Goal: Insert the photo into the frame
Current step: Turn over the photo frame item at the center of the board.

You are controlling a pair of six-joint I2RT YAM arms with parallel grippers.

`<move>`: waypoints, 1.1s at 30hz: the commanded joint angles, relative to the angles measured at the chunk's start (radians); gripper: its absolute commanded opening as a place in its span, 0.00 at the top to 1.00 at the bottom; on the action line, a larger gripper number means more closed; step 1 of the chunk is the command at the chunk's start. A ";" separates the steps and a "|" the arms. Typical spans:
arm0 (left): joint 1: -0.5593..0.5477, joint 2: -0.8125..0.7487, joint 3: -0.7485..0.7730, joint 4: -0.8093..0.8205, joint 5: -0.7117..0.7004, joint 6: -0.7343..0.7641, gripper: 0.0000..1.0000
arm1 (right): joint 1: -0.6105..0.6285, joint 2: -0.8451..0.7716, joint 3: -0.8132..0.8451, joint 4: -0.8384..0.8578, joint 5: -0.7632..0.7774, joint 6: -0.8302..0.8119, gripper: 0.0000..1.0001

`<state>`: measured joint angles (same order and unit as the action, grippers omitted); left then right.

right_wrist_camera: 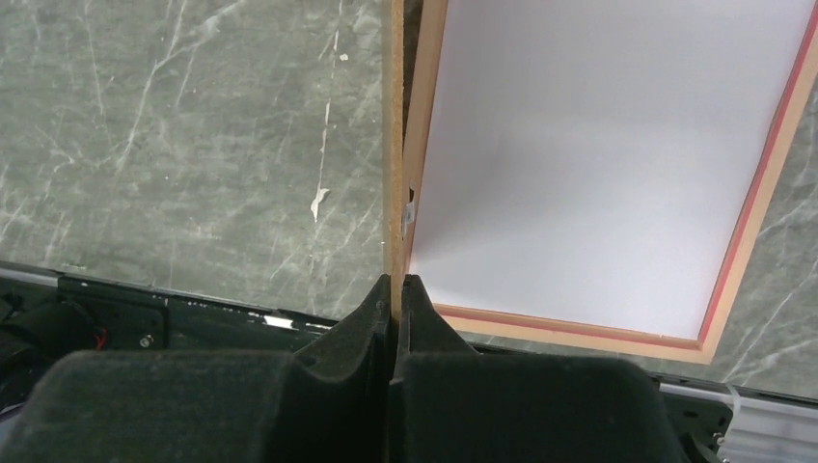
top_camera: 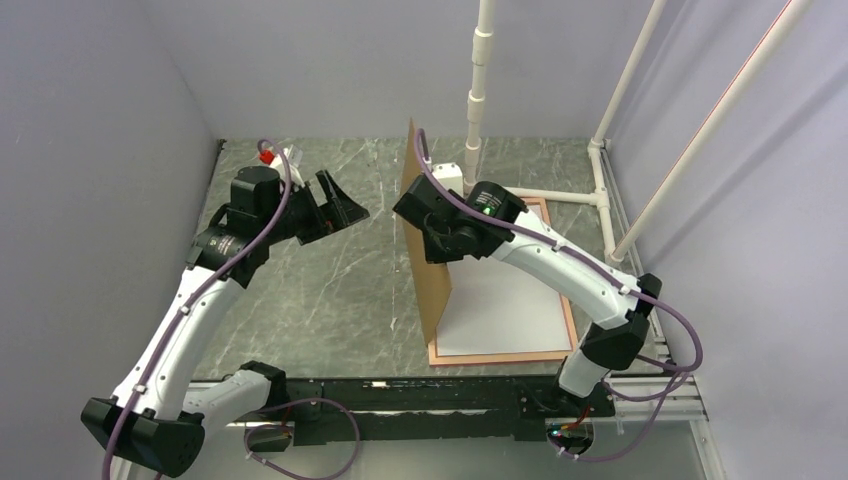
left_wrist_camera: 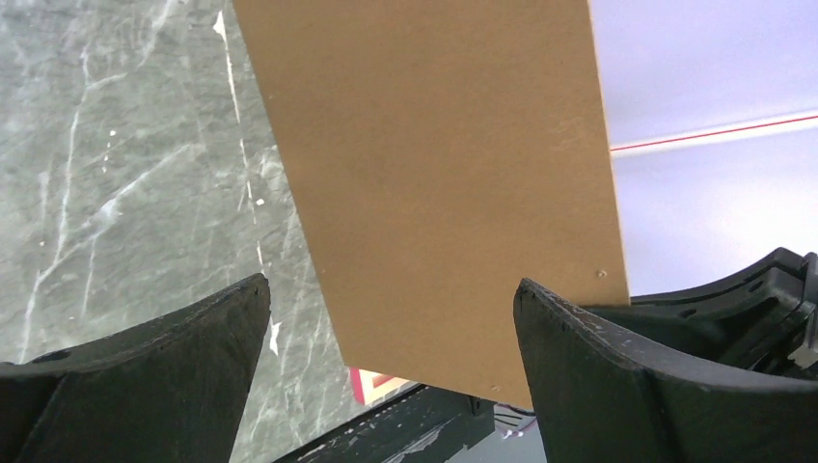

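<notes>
The frame (top_camera: pixel 500 357) lies flat on the right of the table, its reddish-pink edge (right_wrist_camera: pixel 579 333) showing in the right wrist view. Inside it lies the photo (top_camera: pixel 510 300), white back up (right_wrist_camera: pixel 598 164). A plain brown backing board (top_camera: pixel 425 250) stands on edge along the frame's left side. My right gripper (top_camera: pixel 430 228) is shut on the board's upper edge (right_wrist_camera: pixel 393 145), its jaws (right_wrist_camera: pixel 397 289) pinching it. My left gripper (top_camera: pixel 345 205) hangs open to the left of the board, apart from it. In the left wrist view the board's face (left_wrist_camera: pixel 434 174) fills the gap beyond the open jaws (left_wrist_camera: pixel 391 309).
The table (top_camera: pixel 330 290) is dark green marble. White pipes (top_camera: pixel 478 90) rise at the back and run along the right side. A black rail (top_camera: pixel 420 395) crosses the near edge. Grey walls close in on the left and right.
</notes>
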<state>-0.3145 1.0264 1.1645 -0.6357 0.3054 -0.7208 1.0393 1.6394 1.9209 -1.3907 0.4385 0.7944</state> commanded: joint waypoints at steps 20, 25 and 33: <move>-0.024 0.008 -0.065 0.225 0.188 -0.089 0.01 | 0.074 -0.085 -0.084 0.286 -0.130 -0.125 0.33; -0.029 0.018 -0.052 0.211 0.194 -0.077 0.01 | 0.074 -0.142 -0.152 0.379 -0.194 -0.147 0.22; -0.035 0.026 -0.046 0.207 0.210 -0.061 0.01 | 0.074 -0.184 -0.234 0.501 -0.284 -0.177 0.17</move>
<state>-0.3439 1.0477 1.1000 -0.4683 0.4835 -0.7902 1.1095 1.4864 1.7164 -1.0016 0.2192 0.6460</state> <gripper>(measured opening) 0.994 0.825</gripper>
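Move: The brown backing board stands on its long edge, pinched at the top towards its near corner by the right fingers. Its middle is about 9 cm ahead of the right hand, 1 cm to its left and 13 cm below. From the open left gripper, that middle is some 11 cm right, 4 cm ahead and 15 cm lower. The photo frame's middle lies about 16 cm right of the right hand, 7 cm ahead and 26 cm down. Open the right gripper from its pinch on the backing board's top edge, while carrying that hand about 6 cm left and 3 cm back. Let it dip slightly, then rise, turning it counter-clockwise and rolling its left side up, so the fingers straddle the edge. Meanwhile ease the wide-open left gripper some 4 cm right towards the board, still clear of it. ##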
